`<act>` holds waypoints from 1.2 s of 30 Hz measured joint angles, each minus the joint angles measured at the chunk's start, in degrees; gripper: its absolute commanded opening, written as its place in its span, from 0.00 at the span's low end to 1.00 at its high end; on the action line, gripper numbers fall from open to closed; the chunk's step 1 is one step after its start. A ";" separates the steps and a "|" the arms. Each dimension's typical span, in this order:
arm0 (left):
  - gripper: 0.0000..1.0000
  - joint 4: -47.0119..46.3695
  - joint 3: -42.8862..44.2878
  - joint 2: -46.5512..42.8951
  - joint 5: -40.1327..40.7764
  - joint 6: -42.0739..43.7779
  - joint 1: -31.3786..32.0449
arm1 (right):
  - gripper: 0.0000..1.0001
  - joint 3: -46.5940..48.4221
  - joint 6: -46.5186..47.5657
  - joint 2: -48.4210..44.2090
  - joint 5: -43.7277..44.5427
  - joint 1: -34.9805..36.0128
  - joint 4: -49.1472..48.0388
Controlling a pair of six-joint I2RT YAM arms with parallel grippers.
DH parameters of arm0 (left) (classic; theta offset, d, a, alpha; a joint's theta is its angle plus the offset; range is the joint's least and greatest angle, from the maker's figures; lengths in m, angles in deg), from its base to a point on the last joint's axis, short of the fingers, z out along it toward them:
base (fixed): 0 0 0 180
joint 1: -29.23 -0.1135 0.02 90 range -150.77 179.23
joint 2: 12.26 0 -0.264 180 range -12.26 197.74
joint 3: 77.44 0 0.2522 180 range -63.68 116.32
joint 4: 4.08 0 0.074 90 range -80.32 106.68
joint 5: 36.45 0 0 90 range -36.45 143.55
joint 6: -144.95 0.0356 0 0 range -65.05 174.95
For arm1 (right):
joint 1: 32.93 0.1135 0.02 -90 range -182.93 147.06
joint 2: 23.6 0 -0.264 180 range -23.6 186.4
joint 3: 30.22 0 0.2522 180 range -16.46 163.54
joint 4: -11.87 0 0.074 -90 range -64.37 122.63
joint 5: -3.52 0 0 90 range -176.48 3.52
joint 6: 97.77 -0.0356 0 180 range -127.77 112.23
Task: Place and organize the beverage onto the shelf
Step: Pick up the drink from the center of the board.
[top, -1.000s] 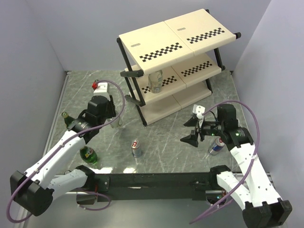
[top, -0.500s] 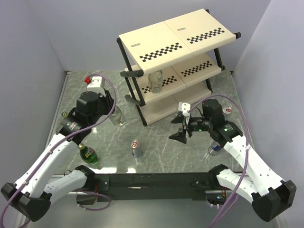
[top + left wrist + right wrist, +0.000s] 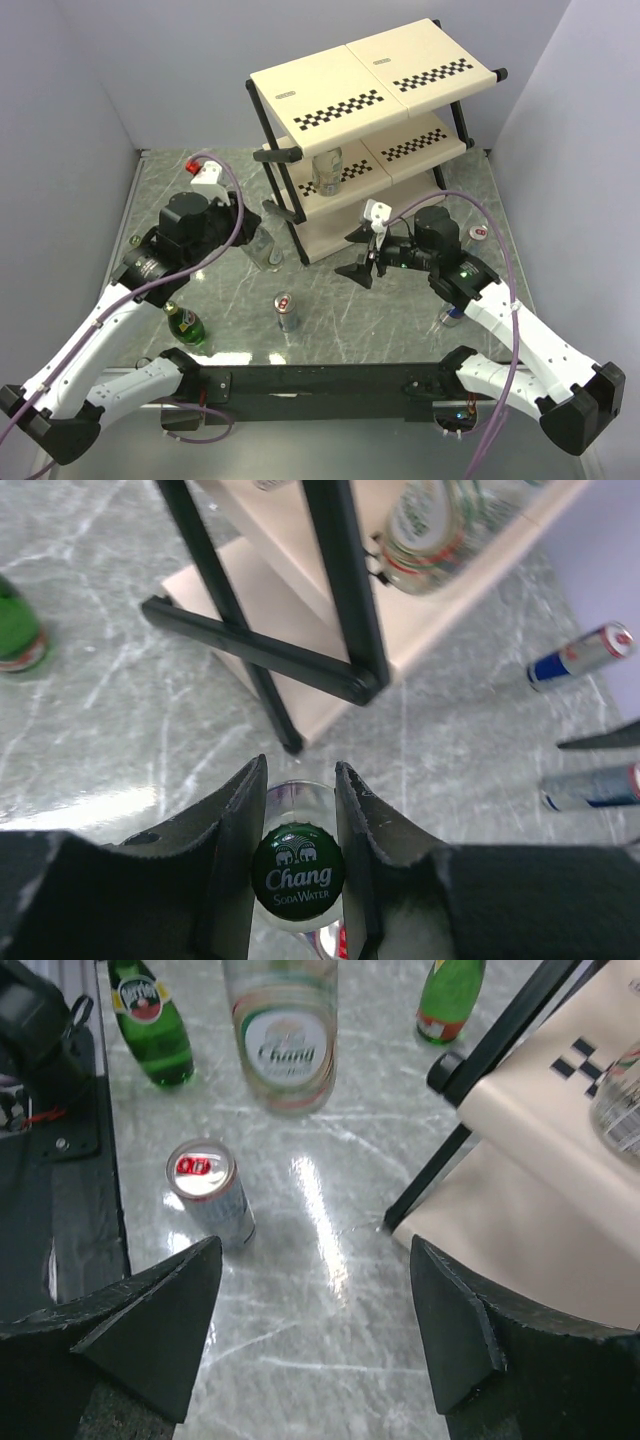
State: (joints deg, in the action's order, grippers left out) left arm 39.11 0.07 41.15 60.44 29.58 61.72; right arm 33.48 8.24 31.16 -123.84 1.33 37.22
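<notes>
My left gripper point(image 3: 300, 770) is shut on the neck of a clear bottle point(image 3: 297, 872) with a green cap, held upright just left of the shelf point(image 3: 375, 75) leg; from above the bottle point(image 3: 268, 250) stands close to the lowest tier. A second clear bottle point(image 3: 327, 172) stands on the middle tier. My right gripper point(image 3: 315, 1250) hangs open over bare floor in front of the shelf point(image 3: 540, 1160), with a slim can point(image 3: 210, 1192) to its left and nothing between its fingers. From above, the right gripper point(image 3: 362, 262) sits beside the lowest tier.
A green bottle point(image 3: 185, 325) stands near the left arm's base and another point(image 3: 135, 240) peeks out at the far left. One can point(image 3: 287, 312) stands mid-floor; two more cans point(image 3: 452, 315) point(image 3: 480, 234) stand by the right arm. Grey walls enclose the floor.
The left arm has carried the clear bottle rightward up to the shelf's left leg. The right arm has swung left toward the shelf's front, still open.
</notes>
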 measured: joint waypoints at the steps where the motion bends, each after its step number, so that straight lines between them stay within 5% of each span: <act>1: 0.00 0.04 0.07 0.00 -0.04 -0.13 0.68 | 0.82 0.00 -0.42 -0.02 0.55 0.33 -0.85; 36: 0.00 -7.02 8.94 15.04 7.52 -4.35 27.23 | 0.87 -10.58 -15.34 -9.22 2.86 4.50 -15.04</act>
State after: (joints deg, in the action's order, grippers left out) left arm 32.10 9.00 56.18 67.96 25.23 88.95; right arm 22.90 -7.10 21.94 -120.98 5.83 22.19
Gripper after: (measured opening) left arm 0.367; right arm 0.862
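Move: My left hand already holds the bottle by its upper part. It is bound for my right hand's open fingers, about 21 cm to its right, 5 cm back and 5 cm lower. The upright can stands some 12 cm back, 8 cm right and 25 cm below my left hand; the shelf's front-left foot is 4 cm ahead, 12 cm right and 30 cm below. From my right hand the bottle lies about 20 cm left, 4 cm ahead and slightly lower. I carry the bottle about 15 cm to the right with my left hand, drawing back some 5 cm mostly early on, and swing the wrist roughly 20 degrees clockwise while keeping my grip, towards my right fingers. My right hand stays wide open to receive it, backing up a few centimetres and rising slightly while its fingertips tilt up some 10 degrees towards level. ##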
